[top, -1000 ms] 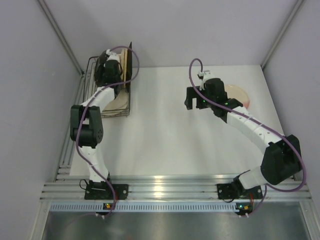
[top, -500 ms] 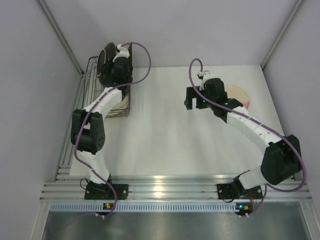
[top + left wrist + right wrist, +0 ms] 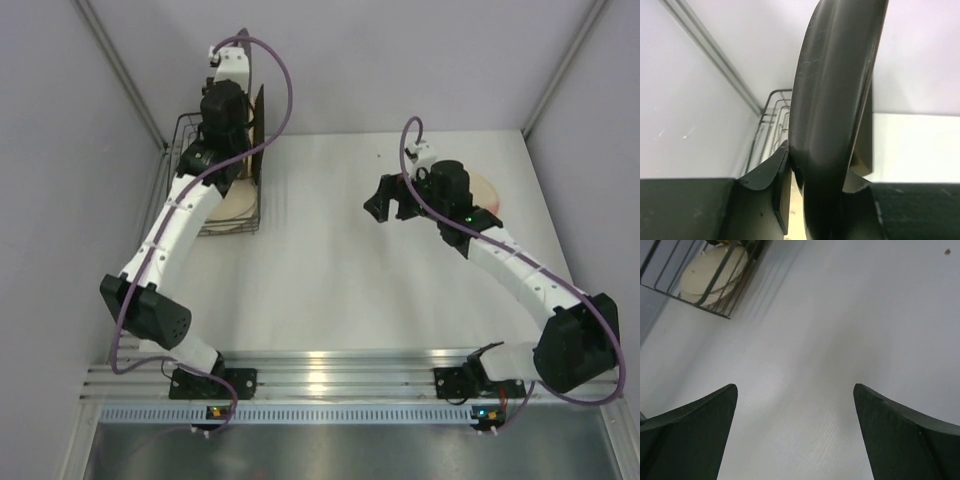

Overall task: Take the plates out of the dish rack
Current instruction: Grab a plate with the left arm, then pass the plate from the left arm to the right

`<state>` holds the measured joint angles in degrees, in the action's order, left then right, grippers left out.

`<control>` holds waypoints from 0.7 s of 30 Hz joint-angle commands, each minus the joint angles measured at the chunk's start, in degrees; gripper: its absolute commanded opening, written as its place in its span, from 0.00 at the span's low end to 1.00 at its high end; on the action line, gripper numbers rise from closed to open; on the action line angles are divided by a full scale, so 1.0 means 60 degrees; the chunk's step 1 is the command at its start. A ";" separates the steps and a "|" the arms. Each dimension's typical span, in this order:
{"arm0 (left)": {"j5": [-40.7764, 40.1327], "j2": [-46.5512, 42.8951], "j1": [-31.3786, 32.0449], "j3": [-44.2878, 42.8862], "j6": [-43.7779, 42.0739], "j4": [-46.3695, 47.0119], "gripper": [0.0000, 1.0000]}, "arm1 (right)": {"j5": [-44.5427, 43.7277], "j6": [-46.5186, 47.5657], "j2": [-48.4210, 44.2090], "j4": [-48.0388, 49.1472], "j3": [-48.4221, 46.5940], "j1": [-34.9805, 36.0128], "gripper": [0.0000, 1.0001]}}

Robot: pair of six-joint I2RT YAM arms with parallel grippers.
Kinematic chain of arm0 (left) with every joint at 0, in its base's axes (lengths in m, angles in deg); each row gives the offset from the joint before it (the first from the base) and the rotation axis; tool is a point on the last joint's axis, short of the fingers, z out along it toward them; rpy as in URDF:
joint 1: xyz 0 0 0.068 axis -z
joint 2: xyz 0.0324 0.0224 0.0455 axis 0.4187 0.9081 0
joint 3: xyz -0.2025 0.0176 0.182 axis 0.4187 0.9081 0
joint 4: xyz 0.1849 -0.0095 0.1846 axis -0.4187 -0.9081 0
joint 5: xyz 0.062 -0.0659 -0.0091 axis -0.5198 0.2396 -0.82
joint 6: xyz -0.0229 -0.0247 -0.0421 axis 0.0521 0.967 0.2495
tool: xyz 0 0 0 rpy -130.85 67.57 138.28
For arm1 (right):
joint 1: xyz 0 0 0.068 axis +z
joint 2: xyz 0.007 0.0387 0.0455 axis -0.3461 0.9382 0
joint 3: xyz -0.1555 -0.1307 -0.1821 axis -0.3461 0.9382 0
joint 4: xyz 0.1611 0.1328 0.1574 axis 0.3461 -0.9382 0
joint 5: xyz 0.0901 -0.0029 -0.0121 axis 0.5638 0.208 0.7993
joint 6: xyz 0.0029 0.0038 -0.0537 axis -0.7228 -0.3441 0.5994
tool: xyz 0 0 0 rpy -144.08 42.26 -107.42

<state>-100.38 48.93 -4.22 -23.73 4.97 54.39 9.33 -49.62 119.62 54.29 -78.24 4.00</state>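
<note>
My left gripper (image 3: 233,138) hangs above the dish rack (image 3: 190,170), shut on the rim of a dark plate (image 3: 259,118) held on edge. In the left wrist view that dark plate (image 3: 835,100) fills the middle, pinched between the two fingers (image 3: 774,182), and the dish rack's wires (image 3: 771,117) show below and behind it. Cream plates (image 3: 238,205) still lean in the rack. My right gripper (image 3: 391,201) hovers over the middle of the table, open, with only bare table between its fingers (image 3: 700,425). A pinkish cream plate (image 3: 485,187) lies flat behind the right arm.
The rack stands in the far left corner against the wall and the left frame rail (image 3: 150,210). The right wrist view catches the rack's corner (image 3: 695,287) and a cream plate (image 3: 710,270) inside. Walls close in the table on three sides.
The left arm has stretched up and lifted the dark plate out of the rack. The right gripper has drifted slightly right and turned, staying open.
</note>
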 commanded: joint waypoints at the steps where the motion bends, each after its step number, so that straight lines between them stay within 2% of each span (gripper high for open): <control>1: 0.0923 -0.1033 0.0093 -0.0943 0.1357 0.0339 0.00 | 0.1484 -0.0536 -0.0553 0.1450 0.0139 -0.0408 1.00; 5: 0.2884 -0.0844 0.0079 -0.1426 0.2689 -0.0437 0.00 | 0.2974 -0.1850 -0.0714 0.2607 0.0738 -0.1343 1.00; 6: 0.4078 -0.0669 0.0050 -0.1558 0.3330 -0.0656 0.00 | 0.3299 -0.2160 -0.0744 0.3306 0.0885 -0.1564 0.99; 8: 0.5386 -0.0492 -0.0038 -0.1837 0.4051 -0.0703 0.00 | 0.4350 -0.3153 -0.0802 0.4056 0.1367 -0.2235 1.00; 9: 0.5930 -0.0390 -0.0140 -0.1881 0.4692 -0.0673 0.00 | 0.4676 -0.3522 -0.0803 0.5046 0.1544 -0.2457 1.00; 10: 0.7009 -0.0200 -0.0214 -0.1925 0.4974 -0.0543 0.00 | 0.4940 -0.3917 -0.0803 0.5477 0.1706 -0.2663 1.00; 12: 0.7763 0.0078 -0.0404 -0.1882 0.5763 -0.0337 0.00 | 0.5673 -0.5002 -0.0774 0.6864 0.2145 -0.3205 1.00; 13: 0.8593 0.0167 -0.0477 -0.1780 0.6058 -0.0046 0.00 | 0.5835 -0.5324 -0.0773 0.7322 0.2292 -0.3352 1.00; 19: 1.0869 0.0884 -0.0551 -0.1210 0.7977 0.1375 0.00 | 0.6495 -0.7229 -0.0365 0.9418 0.2922 -0.3851 1.00; 21: 1.1675 0.1118 -0.0551 -0.0989 0.8781 0.2078 0.00 | 0.6700 -0.8108 -0.0130 1.0662 0.3127 -0.3939 1.00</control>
<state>-43.05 56.82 -7.23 -29.11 46.17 47.59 45.02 -88.83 117.33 102.05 -60.60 -18.58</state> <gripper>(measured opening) 0.274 0.996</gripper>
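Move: The dark plate is already in my left fingers, standing on edge; the open right gripper waits about 38 cm to my left hand's right, 12 cm back and 19 cm lower. The rack's middle lies about 12 cm ahead, 11 cm left and 30 cm below, its remaining upright plates some 13 cm ahead, 3 cm left and 23 cm below. From my right hand, the dark plate's middle is about 22 cm ahead, 40 cm left and 18 cm up. Still pinching the dark plate by its rim, I lift my left hand a little more, easing back, then sweep it about 17 cm right and downward, off the rack towards the right gripper. Its fingers swing clockwise while the wrist rolls left side down, some 45 degrees each. My right hand, fingers wide, rises about 6 cm, shifts 5 cm right and rolls its left side up. ##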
